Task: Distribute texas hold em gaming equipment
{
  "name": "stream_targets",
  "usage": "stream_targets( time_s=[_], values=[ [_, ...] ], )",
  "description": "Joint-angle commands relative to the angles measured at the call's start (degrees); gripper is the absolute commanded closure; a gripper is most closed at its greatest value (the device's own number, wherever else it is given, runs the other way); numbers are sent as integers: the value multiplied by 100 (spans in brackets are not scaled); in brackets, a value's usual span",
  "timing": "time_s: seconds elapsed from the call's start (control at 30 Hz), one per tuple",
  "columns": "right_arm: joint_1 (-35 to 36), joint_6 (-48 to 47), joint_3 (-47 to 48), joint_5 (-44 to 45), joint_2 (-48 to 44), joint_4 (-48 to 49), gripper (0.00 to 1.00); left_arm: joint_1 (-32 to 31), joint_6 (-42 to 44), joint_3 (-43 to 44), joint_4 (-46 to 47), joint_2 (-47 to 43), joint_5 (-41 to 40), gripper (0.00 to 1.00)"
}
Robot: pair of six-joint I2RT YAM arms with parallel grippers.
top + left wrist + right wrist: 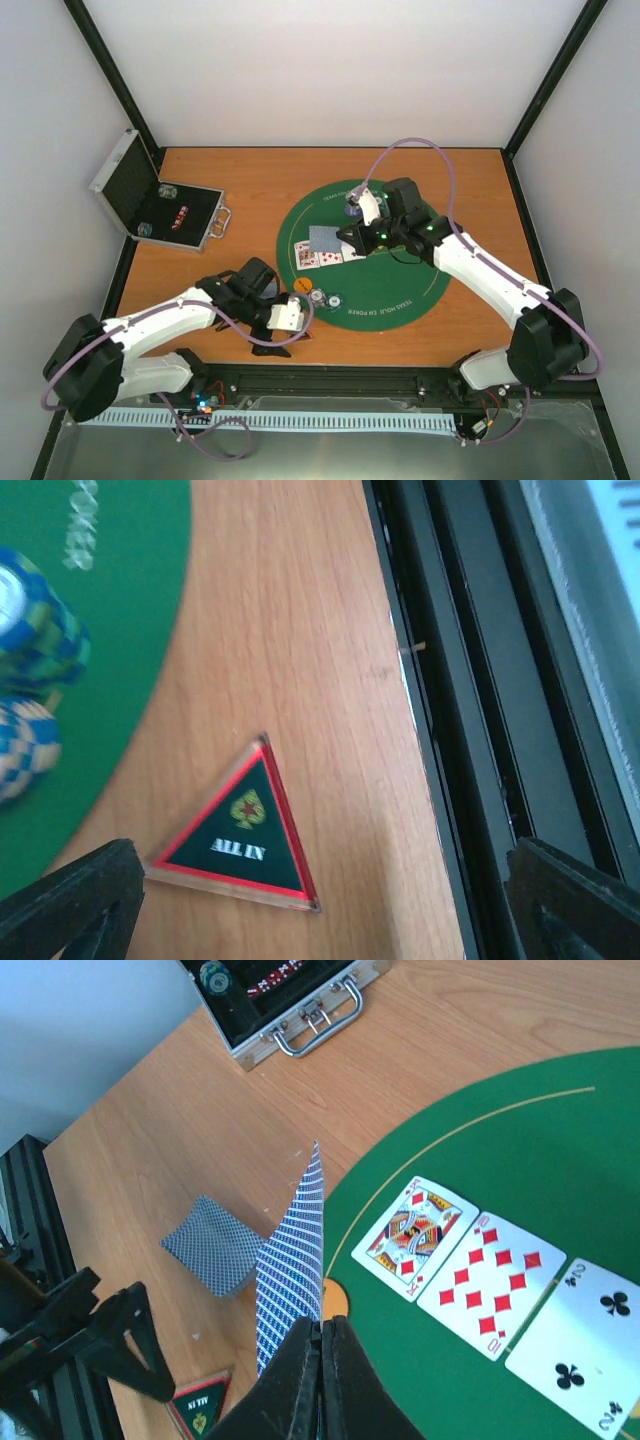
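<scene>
My right gripper [322, 1325] is shut on one blue-backed playing card [295, 1260], holding it above the green mat's left side [325, 238]. Face up on the mat lie three cards: king of diamonds [415, 1235], ten of diamonds [490, 1285], two of clubs [580, 1345]. A blue-backed deck [210, 1245] rests on the wood left of the mat. My left gripper [320, 910] is open over the red-edged "ALL IN" triangle [240, 830], which lies flat on the wood between its fingers [70, 900], touching neither. Chip stacks [40, 630] sit on the mat's near edge [325, 298].
The open silver case [160, 205] stands at the back left with chips inside. The round green mat [420, 290] covers the table's middle. A black rail [480, 680] runs along the near table edge, close to the triangle. Another chip stack [352, 208] sits by the right gripper [350, 237].
</scene>
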Motion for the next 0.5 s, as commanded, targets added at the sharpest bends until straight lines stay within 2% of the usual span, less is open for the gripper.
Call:
stream_targets(
  time_s=[0.0, 0.17, 0.47],
  values=[
    [-78, -28, -186, 158, -342, -131, 97, -180, -200, -86, 465, 358, -510, 0],
    [-130, -28, -326, 223, -515, -146, 97, -192, -288, -162, 1006, 840, -673, 0],
    [-158, -115, -359, 249, -550, -202, 97, -306, -548, -110, 1024, 1321, -731, 0]
  ],
)
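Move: The ALL IN triangle lies flat on the wood some 3 cm ahead of the left hand, about 3 cm to its right and 7 cm below. From that hand the blue-white chip stack is about 12 cm ahead and 8 cm right, the orange chip 16 cm ahead and 4 cm right. The empty spot beside the two of clubs lies some 13 cm ahead of the right hand, 9 cm to its right and 20 cm down. Lower the left gripper, fingers wide open, about 5 cm towards the ALL IN triangle, easing forward 1 to 2 cm and tipping the fingers some 10 degrees more steeply down so that they come to straddle it. Let the right hand drift about 2 cm to the right and slightly back, still pinching its card up in the air. ##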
